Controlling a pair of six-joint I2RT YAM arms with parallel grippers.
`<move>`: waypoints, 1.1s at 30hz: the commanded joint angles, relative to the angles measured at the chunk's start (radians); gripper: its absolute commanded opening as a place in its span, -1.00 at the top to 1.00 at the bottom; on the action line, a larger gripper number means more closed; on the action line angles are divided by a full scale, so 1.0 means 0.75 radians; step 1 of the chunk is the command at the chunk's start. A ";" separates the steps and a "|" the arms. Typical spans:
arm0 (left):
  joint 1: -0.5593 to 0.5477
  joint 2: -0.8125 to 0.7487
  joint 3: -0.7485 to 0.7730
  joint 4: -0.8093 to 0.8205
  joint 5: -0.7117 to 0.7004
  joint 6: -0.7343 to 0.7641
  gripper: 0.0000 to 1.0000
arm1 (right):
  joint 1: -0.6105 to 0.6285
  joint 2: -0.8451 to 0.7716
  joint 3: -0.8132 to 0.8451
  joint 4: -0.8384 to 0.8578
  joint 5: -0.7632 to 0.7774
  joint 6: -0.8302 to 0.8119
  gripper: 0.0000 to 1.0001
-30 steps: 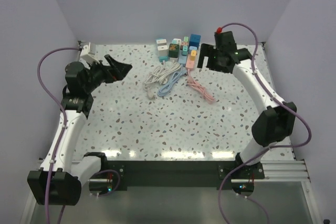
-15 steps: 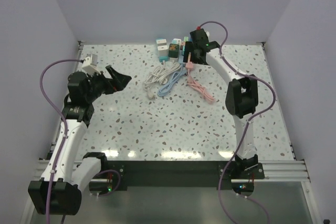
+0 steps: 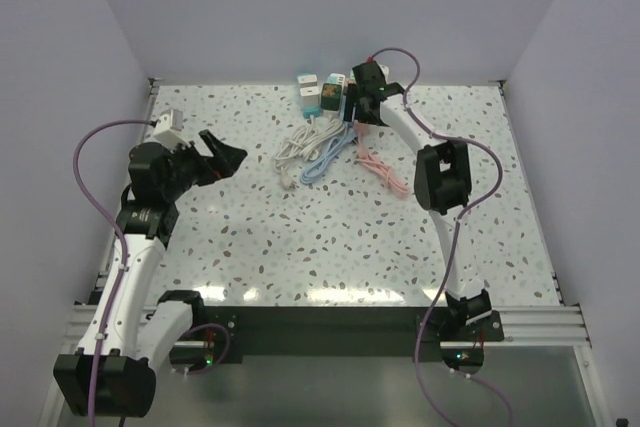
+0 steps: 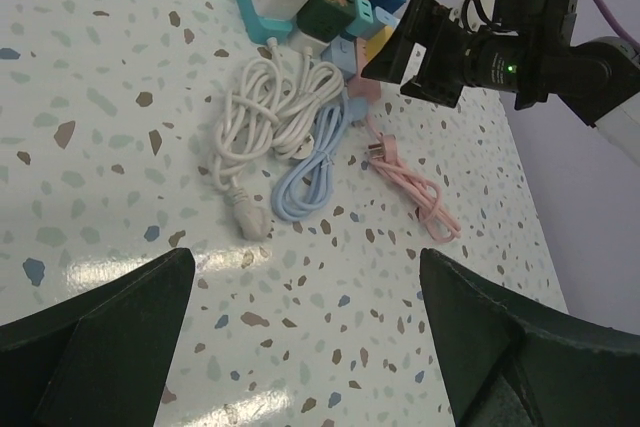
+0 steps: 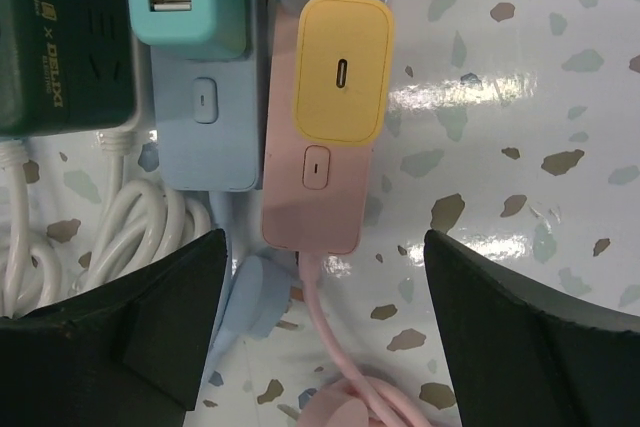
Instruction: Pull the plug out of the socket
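A yellow plug (image 5: pixel 345 67) sits in a pink socket strip (image 5: pixel 313 202), straight below my right wrist camera. My right gripper (image 5: pixel 322 242) is open, its fingers either side of the pink strip's cable end and above it. In the top view the right gripper (image 3: pixel 365 97) hovers over the cluster of strips (image 3: pixel 320 95) at the back centre and hides the pink strip. A teal plug (image 5: pixel 190 2) sits in a light-blue strip (image 5: pixel 205 137) next to the pink strip. My left gripper (image 3: pixel 228 157) is open and empty, left of the cables and above the table (image 4: pixel 305 267).
A dark green plug sits in a white strip left of the blue one. Coiled cables lie in front of the strips: white (image 3: pixel 298 147), light blue (image 3: pixel 325 155) and pink (image 3: pixel 385 172). The back wall stands just behind the strips.
My right arm has swung left from just right of the strips to over them. My left gripper has shifted slightly down and toward the front of the table.
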 commanded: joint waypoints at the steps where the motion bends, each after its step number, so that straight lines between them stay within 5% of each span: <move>1: 0.006 -0.009 -0.002 -0.018 -0.020 0.023 -1.00 | 0.003 0.040 0.069 0.010 0.052 0.016 -0.65; 11: 0.006 -0.019 -0.002 -0.055 -0.049 0.046 -1.00 | 0.001 0.110 0.081 0.029 0.039 0.047 -0.50; 21: 0.006 -0.040 -0.013 -0.075 -0.047 0.042 -1.00 | -0.120 0.069 -0.021 0.129 -0.081 0.057 -0.10; 29: 0.004 0.003 -0.062 0.008 0.039 0.038 -1.00 | -0.185 -0.086 -0.240 0.080 -0.047 0.018 1.00; 33: 0.002 0.060 -0.121 0.055 0.094 0.054 -1.00 | -0.181 -0.301 -0.536 0.084 -0.003 0.079 1.00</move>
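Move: The near end of the pink socket lies under my open right hand, about 1 cm farther out and some 5 cm down. Its yellow plug stands roughly 5 cm beyond that end and 1 cm to its right; the light-blue socket's near end is about 5 cm left of my right hand and 4 cm ahead. The loose light-blue plug sits 3 cm left and 2 cm back. From my left hand, the pink end is about 26 cm ahead, 30 cm right and 23 cm below. I lower my right hand about 4.5 cm over the near end of the pink socket, close its fingers on the two long sides until they pinch it, then drag it to the right by about 5 cm and a little back, away from the light-blue socket. My open left hand sinks some 4 cm, mostly late, its fingers tipping slightly down. ##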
